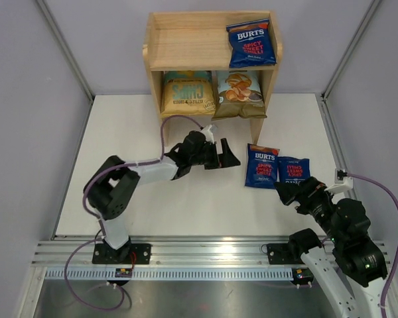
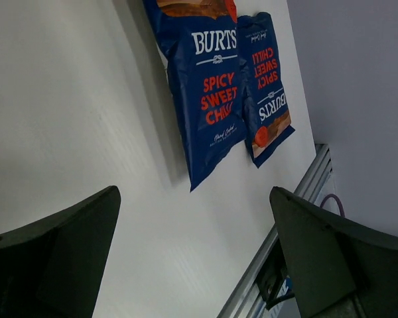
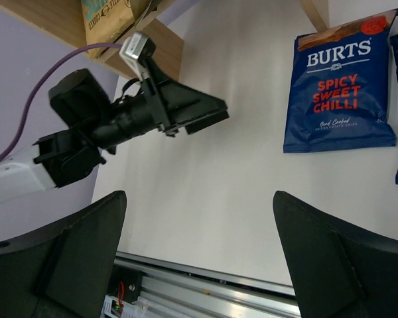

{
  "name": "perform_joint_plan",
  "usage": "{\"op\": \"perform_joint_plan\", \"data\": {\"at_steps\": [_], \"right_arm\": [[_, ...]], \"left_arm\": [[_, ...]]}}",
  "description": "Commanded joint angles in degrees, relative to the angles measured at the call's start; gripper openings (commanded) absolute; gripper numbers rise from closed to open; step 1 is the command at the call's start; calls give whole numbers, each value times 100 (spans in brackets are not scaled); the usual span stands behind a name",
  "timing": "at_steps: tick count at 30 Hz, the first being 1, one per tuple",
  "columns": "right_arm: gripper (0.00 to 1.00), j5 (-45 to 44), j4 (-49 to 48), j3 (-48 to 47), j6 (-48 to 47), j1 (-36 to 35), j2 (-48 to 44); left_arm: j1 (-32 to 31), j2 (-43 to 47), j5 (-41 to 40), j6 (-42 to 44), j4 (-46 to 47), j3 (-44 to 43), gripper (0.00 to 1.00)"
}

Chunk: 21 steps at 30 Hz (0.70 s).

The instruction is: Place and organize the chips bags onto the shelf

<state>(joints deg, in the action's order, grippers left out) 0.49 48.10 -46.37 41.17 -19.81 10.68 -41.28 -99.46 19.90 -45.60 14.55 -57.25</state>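
The wooden shelf [image 1: 186, 43] stands at the back of the table. One dark-blue Burts bag [image 1: 251, 43] rests on its upper tier. On the lower tier a yellow chips bag [image 1: 188, 93] stands next to a pale-blue-and-brown bag [image 1: 239, 94]. Two more Burts bags [image 1: 262, 165] [image 1: 293, 169] lie flat and side by side on the table, right of centre. My left gripper [image 1: 227, 158] is open and empty, just left of them; its wrist view shows both bags [image 2: 209, 93] [image 2: 268, 86] ahead. My right gripper [image 1: 286, 189] is open and empty, just in front of them.
The white table surface [image 1: 186, 199] is bounded by an aluminium rail [image 1: 205, 252] at the near edge and grey walls on both sides. In the right wrist view the left arm [image 3: 119, 122] reaches across above the table, below the shelf's corner [image 3: 166, 40].
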Motion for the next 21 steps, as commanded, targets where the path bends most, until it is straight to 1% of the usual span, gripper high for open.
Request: {"op": "perform_joint_plan", "data": {"at_steps": [1,3,4,7,10,15,17,20,21], "right_arm": [[99,320,174,-83,164,21,-57],[99,372,200,-83,146,21,-66],[99,407,209,-74,163,21,-57],[99,618,165,-4,234,21,-92],[99,706,156,40,330,21,-145],[99,865,104,49,436,21,-206],[99,882,130,23,427,21,-241],[100,856,112,14,401,21,-381],[99,821,112,31,418,21,-417]], "left_arm": [[-179,-775,216,-379,848,-584,99],[-258,-1152,268,-484,971,-918,99],[-302,-1494,312,-519,962,-1076,98],[-372,-2127,444,-686,1094,-1516,95],[-425,-2498,541,-836,1121,-1955,91],[-495,-3202,638,-985,936,-2579,81],[-513,-3438,716,-1064,953,-2808,75],[-513,-3598,787,-1187,1076,-2923,56],[-513,-3607,796,-1240,1138,-2888,39]]}}
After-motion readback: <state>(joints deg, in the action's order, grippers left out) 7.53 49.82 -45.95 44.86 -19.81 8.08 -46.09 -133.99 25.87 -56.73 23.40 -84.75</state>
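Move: Some 15 cm to the left hand's right, about 1 cm ahead and 10 cm below, lies the nearer Burts chips bag, flat on the table. The second Burts bag is about 12 cm farther right of it and 2 cm nearer the base; the foot of the shelf's right leg stands about 9 cm beyond it and 2 cm to its left. From the right hand, that nearer bag is roughly 17 cm ahead, 8 cm left and 24 cm below. Sweeping right about 12 cm while sinking 8 and edging 3–4 cm forward, the left hand comes down onto the nearer Burts bag's left edge, its fingers tipping some 10 degrees steeper. They straddle that edge and close to about half open, beginning to pinch it, the grip load rising at the end. The empty right hand eases back and left about 2 cm. ##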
